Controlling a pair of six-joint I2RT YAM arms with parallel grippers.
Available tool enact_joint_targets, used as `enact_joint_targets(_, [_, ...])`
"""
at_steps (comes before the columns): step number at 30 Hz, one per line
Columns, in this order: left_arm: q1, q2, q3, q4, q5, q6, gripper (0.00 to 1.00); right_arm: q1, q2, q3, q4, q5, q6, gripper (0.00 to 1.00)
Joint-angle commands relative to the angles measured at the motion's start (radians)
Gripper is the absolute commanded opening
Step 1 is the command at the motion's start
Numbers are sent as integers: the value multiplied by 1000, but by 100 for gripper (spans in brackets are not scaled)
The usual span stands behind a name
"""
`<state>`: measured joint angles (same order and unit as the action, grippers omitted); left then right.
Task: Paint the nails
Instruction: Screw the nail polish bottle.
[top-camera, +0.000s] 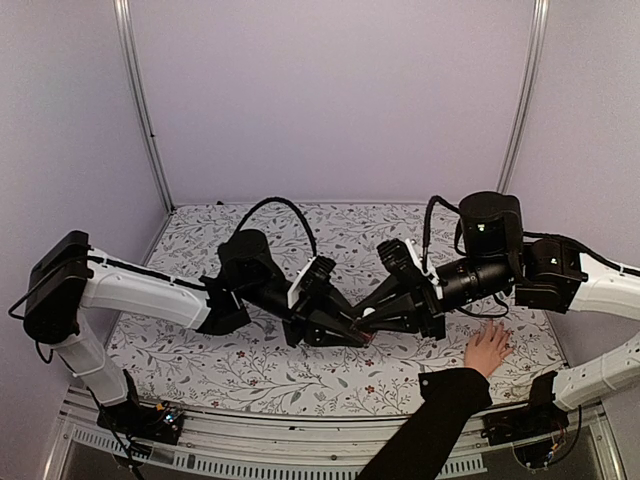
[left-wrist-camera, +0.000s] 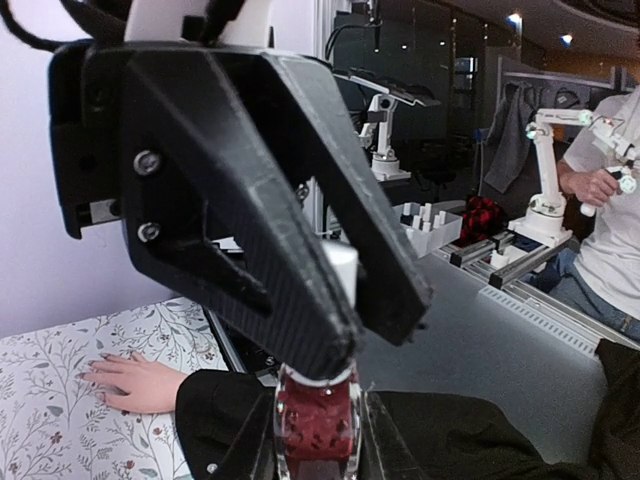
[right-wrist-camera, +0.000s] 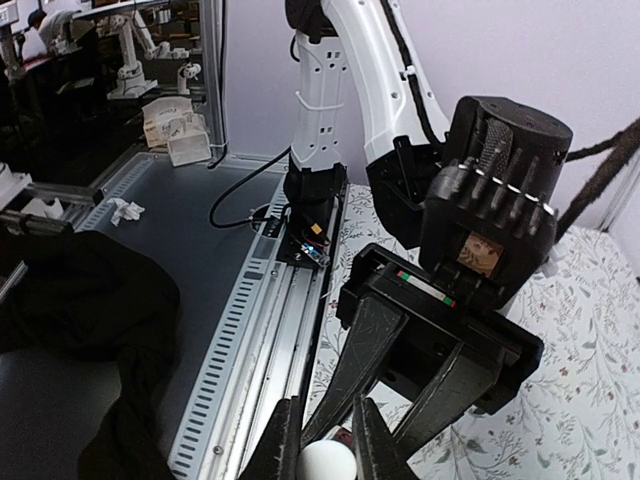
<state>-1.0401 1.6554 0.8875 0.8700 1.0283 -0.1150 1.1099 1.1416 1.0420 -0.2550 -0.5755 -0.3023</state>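
Note:
A small dark-red bottle (left-wrist-camera: 317, 420) is upright between the fingers of my left gripper (left-wrist-camera: 317, 455), which is shut on its glass body. Its white cap (right-wrist-camera: 328, 466) sits between the fingers of my right gripper (right-wrist-camera: 328, 448), which is shut on it from the side. Both grippers meet over the middle of the table, left gripper (top-camera: 338, 327) and right gripper (top-camera: 388, 316). A light-skinned hand (top-camera: 487, 350) with a black sleeve (top-camera: 430, 425) lies flat with spread fingers to the right of them. The nails (left-wrist-camera: 104, 357) show as tiny tips on that hand in the left wrist view.
The floral tablecloth (top-camera: 250, 360) covers the table. A metal rail (right-wrist-camera: 255, 320) runs along the near edge. The sleeved forearm reaches in from the front right, under the right arm (top-camera: 590, 285).

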Motion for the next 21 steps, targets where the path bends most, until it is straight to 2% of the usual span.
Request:
enact_joint_targets(1, [15,5,14,51,-4,-15,0,-1,16,32,-16,-8,-8,0])
enact_joint_targets(6, [34,-31,-28,114,-143,-20,0,-1,26,25,9,61,15,0])
enact_joint_targets(15, [37,-90,-63,97,-375,37,0,-2,50,4,95,233,75,0])
enact_joint_targets(21, [-12,-92,-51,98,-567,112,0,-2,67,6,177,382,114,0])
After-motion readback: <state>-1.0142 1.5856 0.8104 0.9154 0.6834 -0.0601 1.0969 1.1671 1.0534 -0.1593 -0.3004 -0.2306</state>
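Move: The red nail polish bottle stands in the left fingers, with its white cap straight above them, about 4 cm up. From the right hand, already shut on the cap, the bottle lies straight below, about 4 cm down. The fake hand lies roughly 24 cm to the right hand's right, about 8 cm farther forward and some 28 cm lower. Both hands carry bottle and cap about 5 cm forward, left turning counter-clockwise, right clockwise, twisting the gripped cap. ##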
